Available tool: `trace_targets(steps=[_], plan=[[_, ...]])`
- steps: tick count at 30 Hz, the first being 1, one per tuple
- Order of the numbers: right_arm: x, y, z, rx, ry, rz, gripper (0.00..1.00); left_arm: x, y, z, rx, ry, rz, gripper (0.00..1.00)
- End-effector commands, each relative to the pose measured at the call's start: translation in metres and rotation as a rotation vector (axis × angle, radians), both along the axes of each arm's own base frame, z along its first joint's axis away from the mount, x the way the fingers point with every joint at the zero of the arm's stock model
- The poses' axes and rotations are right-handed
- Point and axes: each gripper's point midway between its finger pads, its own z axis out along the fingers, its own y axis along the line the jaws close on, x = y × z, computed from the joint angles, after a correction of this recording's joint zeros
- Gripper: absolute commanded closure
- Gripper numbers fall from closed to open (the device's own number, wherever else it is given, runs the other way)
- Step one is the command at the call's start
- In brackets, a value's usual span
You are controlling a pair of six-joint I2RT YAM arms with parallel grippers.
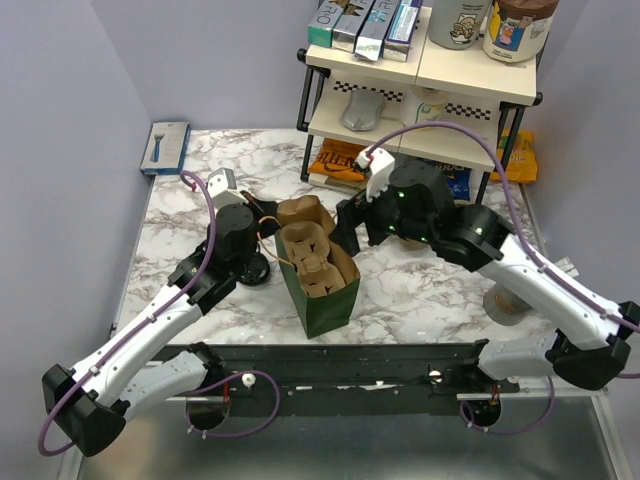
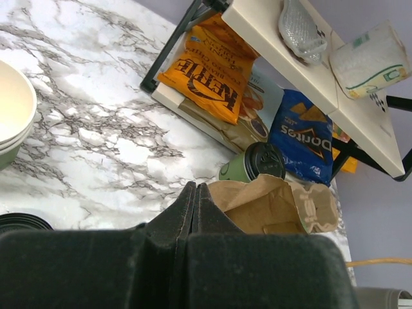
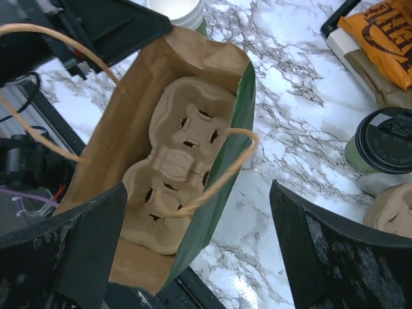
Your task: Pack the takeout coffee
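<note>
The takeout coffee (image 2: 252, 164), a dark-green cup with its black lid on, stands on the marble in front of the shelf; the right wrist view has the coffee (image 3: 378, 145) at its right edge. In the top view the right arm hides it. A green paper bag (image 1: 325, 300) stands open at the table's middle with a brown pulp carrier (image 3: 177, 164) inside. My right gripper (image 3: 199, 238) hangs open over the bag's right rim, and from above the gripper (image 1: 345, 228) is just right of the bag. My left gripper (image 2: 195, 190) is shut beside the bag's left rim, nothing visible between its fingers.
A second pulp carrier (image 1: 305, 212) lies behind the bag. A stack of white-lined cups (image 2: 9, 109) and a loose black lid (image 1: 255, 270) sit left of it. The shelf rack (image 1: 420, 100) with chip bags (image 2: 209, 74) stands at the back. A grey cup (image 1: 505, 305) sits under the right arm.
</note>
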Motion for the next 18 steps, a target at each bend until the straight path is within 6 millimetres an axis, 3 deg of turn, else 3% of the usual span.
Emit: trace_targets(steps=[1, 6, 7, 9, 10, 11, 13, 14, 17, 18], plan=[[0.016, 0.001, -0.045, -0.146, 0.072, -0.062, 0.00, 0.002, 0.009, 0.006, -0.018, -0.003, 0.072, 1.00], [0.029, 0.006, -0.083, -0.262, 0.126, -0.097, 0.10, 0.002, 0.007, 0.002, -0.009, 0.016, 0.075, 1.00], [0.034, 0.005, -0.081, -0.274, 0.123, -0.123, 0.14, 0.002, 0.008, 0.001, -0.008, 0.022, 0.079, 1.00], [0.034, -0.002, -0.091, -0.333, 0.160, -0.163, 0.28, 0.003, 0.007, 0.001, -0.012, 0.023, 0.078, 1.00], [0.038, -0.006, -0.087, -0.338, 0.147, -0.185, 0.35, 0.002, 0.005, 0.002, -0.017, 0.019, 0.072, 1.00], [0.039, -0.007, -0.083, -0.336, 0.138, -0.197, 0.49, 0.003, 0.005, 0.004, -0.018, 0.016, 0.069, 1.00], [0.038, -0.009, -0.072, -0.302, 0.119, -0.205, 0.63, 0.003, 0.005, 0.006, -0.018, 0.015, 0.067, 1.00], [0.037, -0.006, -0.067, -0.279, 0.110, -0.192, 0.77, 0.002, 0.004, 0.008, -0.020, 0.012, 0.064, 1.00], [0.032, -0.006, -0.048, -0.223, 0.084, -0.163, 0.99, -0.001, -0.005, 0.019, -0.038, -0.001, 0.010, 1.00], [0.031, -0.006, -0.043, -0.215, 0.079, -0.160, 0.99, -0.002, -0.008, 0.026, -0.053, -0.016, -0.011, 1.00]])
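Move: The bag's right-hand handle, a thin loop over the open top, lies about 9 cm below the open right hand, some 3 cm ahead and 3 cm to its left. The cup carrier inside the bag is roughly 10 cm to that hand's left, 1 cm ahead and 17 cm down; the lidded coffee stands about 15 cm ahead, 8 cm right and 25 cm below. From the left hand, that handle is some 13 cm right, 5 cm back and 3 cm lower. The right fingers close from wide open to almost shut, pinching the bag's near handle loop, after the hand dives about 10 cm down and some 3 cm forward onto it, fingertips dipping roughly 20 degrees; with the loop caught it starts back up by 1 to 2 cm. The left hand stays in place, shut, keeping its pinch on the bag's far-left rim. ##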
